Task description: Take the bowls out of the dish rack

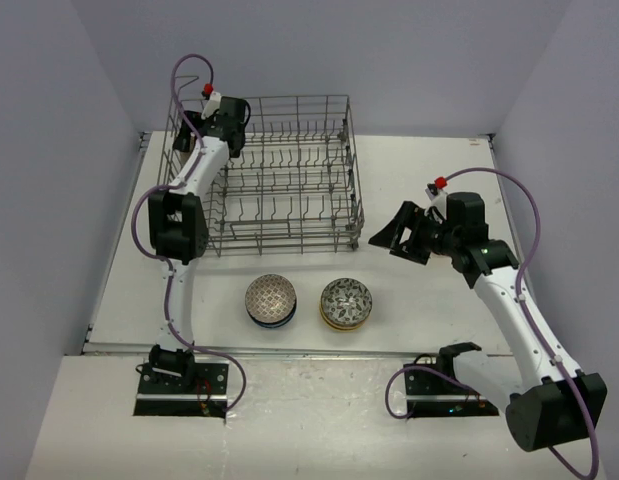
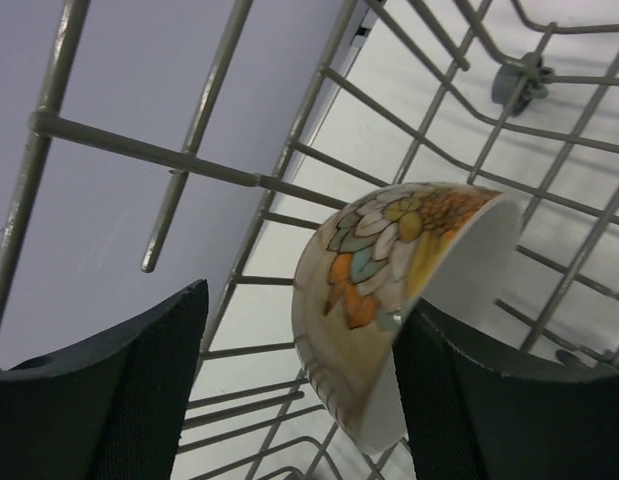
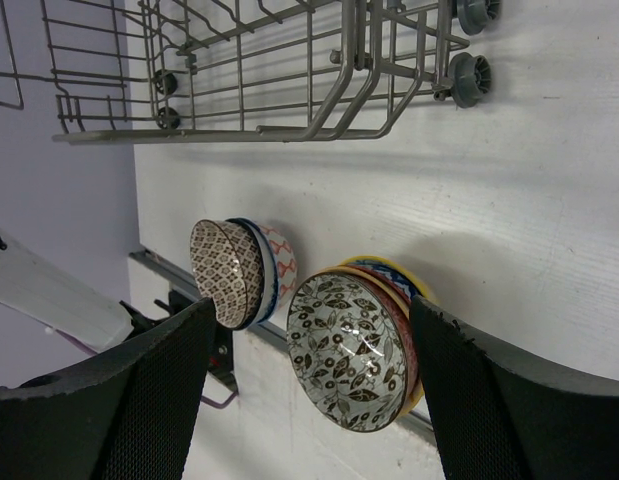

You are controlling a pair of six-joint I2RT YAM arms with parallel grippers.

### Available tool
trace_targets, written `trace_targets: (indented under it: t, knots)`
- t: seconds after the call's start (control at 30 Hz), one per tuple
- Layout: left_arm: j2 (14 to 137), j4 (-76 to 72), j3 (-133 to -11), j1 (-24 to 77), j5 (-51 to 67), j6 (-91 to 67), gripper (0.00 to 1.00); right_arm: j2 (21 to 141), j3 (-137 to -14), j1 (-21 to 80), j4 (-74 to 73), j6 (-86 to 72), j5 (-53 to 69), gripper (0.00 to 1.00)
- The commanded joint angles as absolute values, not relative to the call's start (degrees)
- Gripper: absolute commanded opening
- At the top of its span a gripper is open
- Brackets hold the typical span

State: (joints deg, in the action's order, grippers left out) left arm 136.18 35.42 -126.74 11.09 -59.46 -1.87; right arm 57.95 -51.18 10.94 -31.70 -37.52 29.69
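Observation:
The grey wire dish rack (image 1: 289,243) stands at the back middle of the table. My left gripper (image 1: 229,120) reaches into its far left corner. In the left wrist view a bowl (image 2: 369,260) with an orange, green and yellow flower pattern stands on edge between the fingers of the left gripper (image 2: 301,300). Its rim lies against the right finger (image 2: 459,400), with a gap to the left one, so the jaws are open. Two stacks of patterned bowls (image 1: 271,300) (image 1: 346,302) sit in front of the rack. My right gripper (image 1: 394,235) hovers open and empty right of the rack.
The right wrist view looks past the right gripper (image 3: 311,305) at both stacks (image 3: 239,272) (image 3: 354,350) near the table's front edge, with the rack's wheeled side (image 3: 289,60) beyond. Rack wires (image 2: 139,140) crowd close around my left fingers. Walls enclose the table.

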Motion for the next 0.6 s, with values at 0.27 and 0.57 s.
trace_targets:
  t: [0.27, 0.57]
  knots:
    - [132.4, 35.7, -124.6, 10.1, -61.9, -1.1, 0.49, 56.7, -51.1, 11.2, -30.3, -37.9, 31.3, 0.79]
    - [133.2, 38.9, -122.3, 9.9, -59.7, -5.6, 0.4, 57.2, -51.2, 11.2, -30.5, -37.2, 31.7, 0.78]
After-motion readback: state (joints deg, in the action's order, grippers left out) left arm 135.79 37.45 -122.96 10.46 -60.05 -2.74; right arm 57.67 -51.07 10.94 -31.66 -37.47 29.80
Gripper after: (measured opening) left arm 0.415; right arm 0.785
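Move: The last bowl stands on edge in the rack's far left corner, its middle about 5 cm ahead of the left hand, 1 cm to its left and 4 cm lower. The rack's left side is some 5 cm to the hand's left, level with it; the rack's far side runs roughly 12 cm ahead. From the idle right hand the bowl lies about 35 cm ahead, 49 cm left and 8 cm lower. Ease the left gripper about 1 cm left at the bowl while narrowing the fingers from wide to a little under half open, so that the near rim comes between them, one finger inside the bowl and one outside. Then sink about 2 cm and draw back 1.5 cm, tipping the fingers down some 5 degrees. ##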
